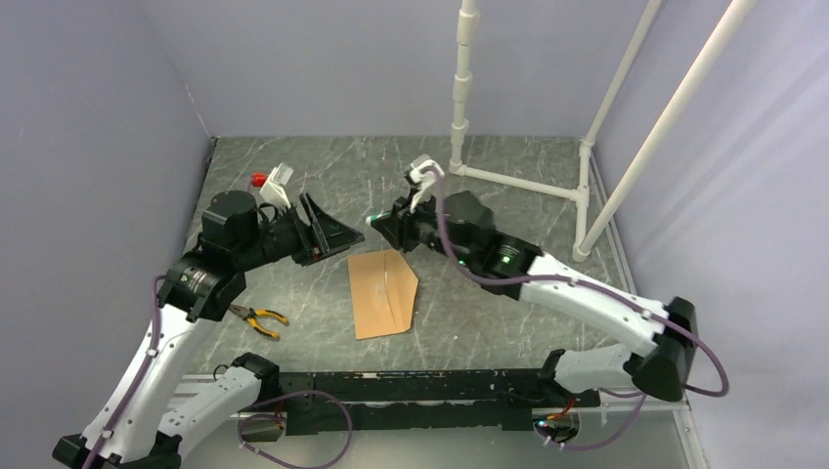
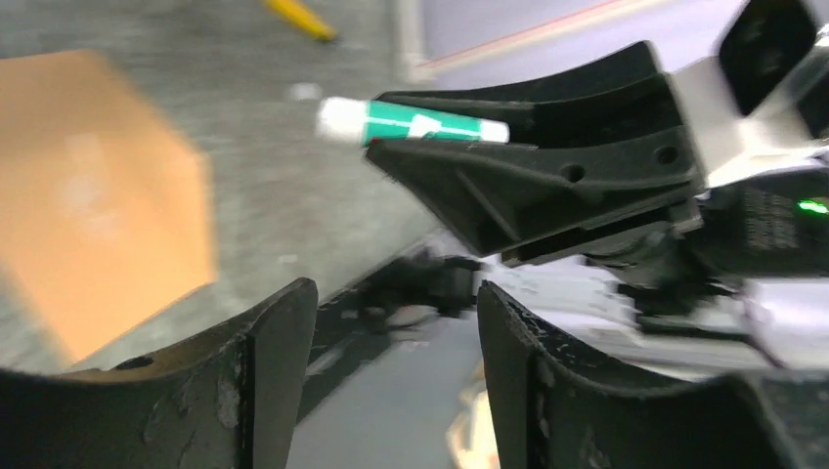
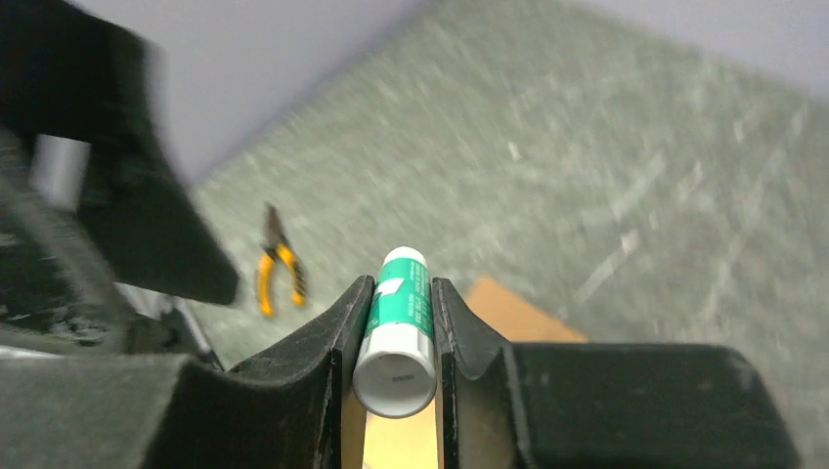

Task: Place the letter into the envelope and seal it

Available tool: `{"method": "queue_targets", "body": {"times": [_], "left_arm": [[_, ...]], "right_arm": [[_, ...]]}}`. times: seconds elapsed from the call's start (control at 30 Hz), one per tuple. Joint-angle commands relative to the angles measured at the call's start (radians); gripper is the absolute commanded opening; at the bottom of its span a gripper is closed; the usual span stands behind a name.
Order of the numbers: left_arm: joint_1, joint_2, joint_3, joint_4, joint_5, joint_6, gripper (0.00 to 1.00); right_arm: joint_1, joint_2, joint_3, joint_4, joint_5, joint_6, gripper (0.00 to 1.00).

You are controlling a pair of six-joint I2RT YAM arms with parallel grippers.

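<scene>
The brown envelope (image 1: 383,291) lies flat on the table between the arms, its pointed flap turned right; it also shows blurred in the left wrist view (image 2: 98,195). The letter is out of view. My right gripper (image 1: 386,223) hangs above the envelope's far edge, shut on a green-and-white glue stick (image 3: 396,332) whose white end points toward the left arm (image 2: 337,119). My left gripper (image 1: 337,234) faces it from the left, a short gap away, open with nothing between its fingers (image 2: 274,371).
Yellow-handled pliers (image 1: 259,319) lie near the left arm. A small red thing shows at the back left. A white pipe frame (image 1: 469,88) stands at the back right. Grey walls close in on the left and the right.
</scene>
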Motion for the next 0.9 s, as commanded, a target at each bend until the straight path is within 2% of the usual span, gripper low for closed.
{"method": "queue_targets", "body": {"times": [0.0,0.13,0.23,0.33,0.47,0.6,0.87], "left_arm": [[0.002,0.029,-0.043,-0.394,-0.391,0.243,0.64],[0.002,0.097,-0.179,-0.287,-0.435,0.223,0.61],[0.004,0.174,-0.25,-0.165,-0.491,0.212,0.55],[0.012,0.303,-0.277,-0.07,-0.524,0.223,0.43],[0.038,0.448,-0.298,0.107,-0.4,0.236,0.19],[0.064,0.542,-0.296,0.207,-0.36,0.248,0.04],[0.112,0.654,-0.35,0.387,-0.251,0.231,0.02]], "right_arm": [[0.0,0.133,0.021,-0.292,0.207,0.148,0.0],[0.03,0.264,-0.009,-0.276,0.229,0.178,0.0],[0.057,0.373,-0.013,-0.24,0.215,0.178,0.0],[0.079,0.468,0.022,-0.24,0.198,0.192,0.0],[0.095,0.549,0.055,-0.265,0.226,0.232,0.0],[0.094,0.584,0.069,-0.284,0.263,0.258,0.0],[0.094,0.66,0.119,-0.316,0.247,0.261,0.0]]}}
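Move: The envelope's middle lies on the table about 34 cm below the left gripper, some 4 cm ahead and 6 cm right of it; the pliers lie about 19 cm to that gripper's left and 2 cm back. The glue stick is still pinched in the right gripper, roughly 3 cm ahead and 4 cm right of the left one. From the right gripper, the envelope is some 33 cm below, 2 cm right and 1 cm back; the white cap is 7 cm ahead and 21 cm right. Drop both grippers steeply together, about 30 cm, onto the envelope, tipping each hand's fingers some 40 degrees further down. Keep the right grip on the glue stick, bring its end down to the glue-smeared patch beside the slit, then hold there. Swing the left gripper out left while descending, then forward (about 11 cm in all), closing its fingers empty over the envelope's left part. ##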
